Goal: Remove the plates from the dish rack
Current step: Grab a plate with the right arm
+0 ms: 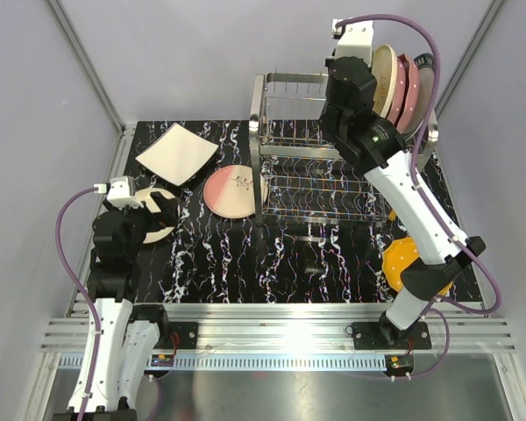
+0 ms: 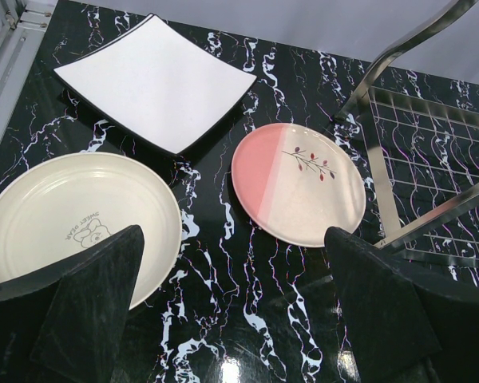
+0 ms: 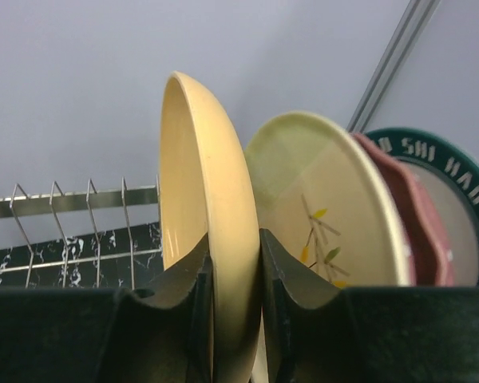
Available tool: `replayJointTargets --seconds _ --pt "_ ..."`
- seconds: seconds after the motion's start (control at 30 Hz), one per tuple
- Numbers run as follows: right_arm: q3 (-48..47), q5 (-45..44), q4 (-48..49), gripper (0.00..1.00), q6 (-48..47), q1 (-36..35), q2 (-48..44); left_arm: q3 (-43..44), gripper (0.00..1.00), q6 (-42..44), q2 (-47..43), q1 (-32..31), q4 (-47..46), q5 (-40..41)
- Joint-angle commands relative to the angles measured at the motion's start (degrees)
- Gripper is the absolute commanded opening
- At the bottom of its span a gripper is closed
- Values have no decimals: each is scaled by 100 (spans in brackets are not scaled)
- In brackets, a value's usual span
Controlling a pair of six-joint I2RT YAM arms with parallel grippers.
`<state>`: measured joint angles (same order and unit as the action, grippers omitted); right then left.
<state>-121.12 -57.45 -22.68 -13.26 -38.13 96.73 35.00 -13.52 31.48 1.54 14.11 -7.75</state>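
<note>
Standing upright in the dish rack (image 1: 311,171) is a pale yellow plate (image 3: 211,199), and my right gripper (image 3: 235,267) is shut on its rim, one finger on each face. Behind it in the rack stand a pale green plate with a twig motif (image 3: 327,199), a pink plate (image 3: 419,231) and a plate with a dark green lettered rim (image 3: 455,171). From above, the right gripper (image 1: 366,88) is near the rack's middle, just left of those plates (image 1: 409,88). My left gripper (image 2: 231,271) hangs open over the table, above a cream plate (image 2: 72,215), with a pink-cream plate (image 2: 299,183) to its right.
A white square plate (image 2: 156,80) lies at the far left of the table. A yellow-orange plate (image 1: 401,259) lies on the table under the right arm. The rack's chrome frame (image 2: 431,152) rises just right of the pink-cream plate.
</note>
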Motion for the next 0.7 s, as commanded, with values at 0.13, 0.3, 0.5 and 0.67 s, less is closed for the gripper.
replayJointTargets --seconds 0.13,0.3,0.5,0.67 --pt "-448 -47 1651 0 -862 -142 -136 -2 99 25 -64 -13 -207 19" --pt "-334 -65 1828 0 -977 -177 -286 -2 99 33 -72 -13 -207 19" --pt "-175 146 1451 0 -539 -230 -681 -2 99 16 -55 -5 -242 -42" --pt "-97 594 512 0 217 -230 -980 -29 99 -116 -46 -13 -505 -402"
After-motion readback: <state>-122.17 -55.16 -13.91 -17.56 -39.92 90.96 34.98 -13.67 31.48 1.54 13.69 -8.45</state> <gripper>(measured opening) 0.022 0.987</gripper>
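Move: The pale-yellow plate is already gripped by its near rim. Its middle lies about 8 cm ahead of the right hand, roughly level with it. The flowered plate stands some 6 cm right of the hand, 8 cm ahead and 4 cm lower; the pink dotted plates are about 10 cm right and the green-rimmed plate about 14, both equally far ahead and low. From the left hand, the pale-yellow plate is roughly 23 cm ahead, 42 right and 25 above. The pale-yellow plate, its rim still pinched, is lifted up out of the rack's upper tier by the right hand, about 7 cm in all and quickest at first. The fingers tilt up some 10 degrees and close early from about a third open to nearly shut on the rim; then the hand also draws back about 3.5 cm towards the base. ##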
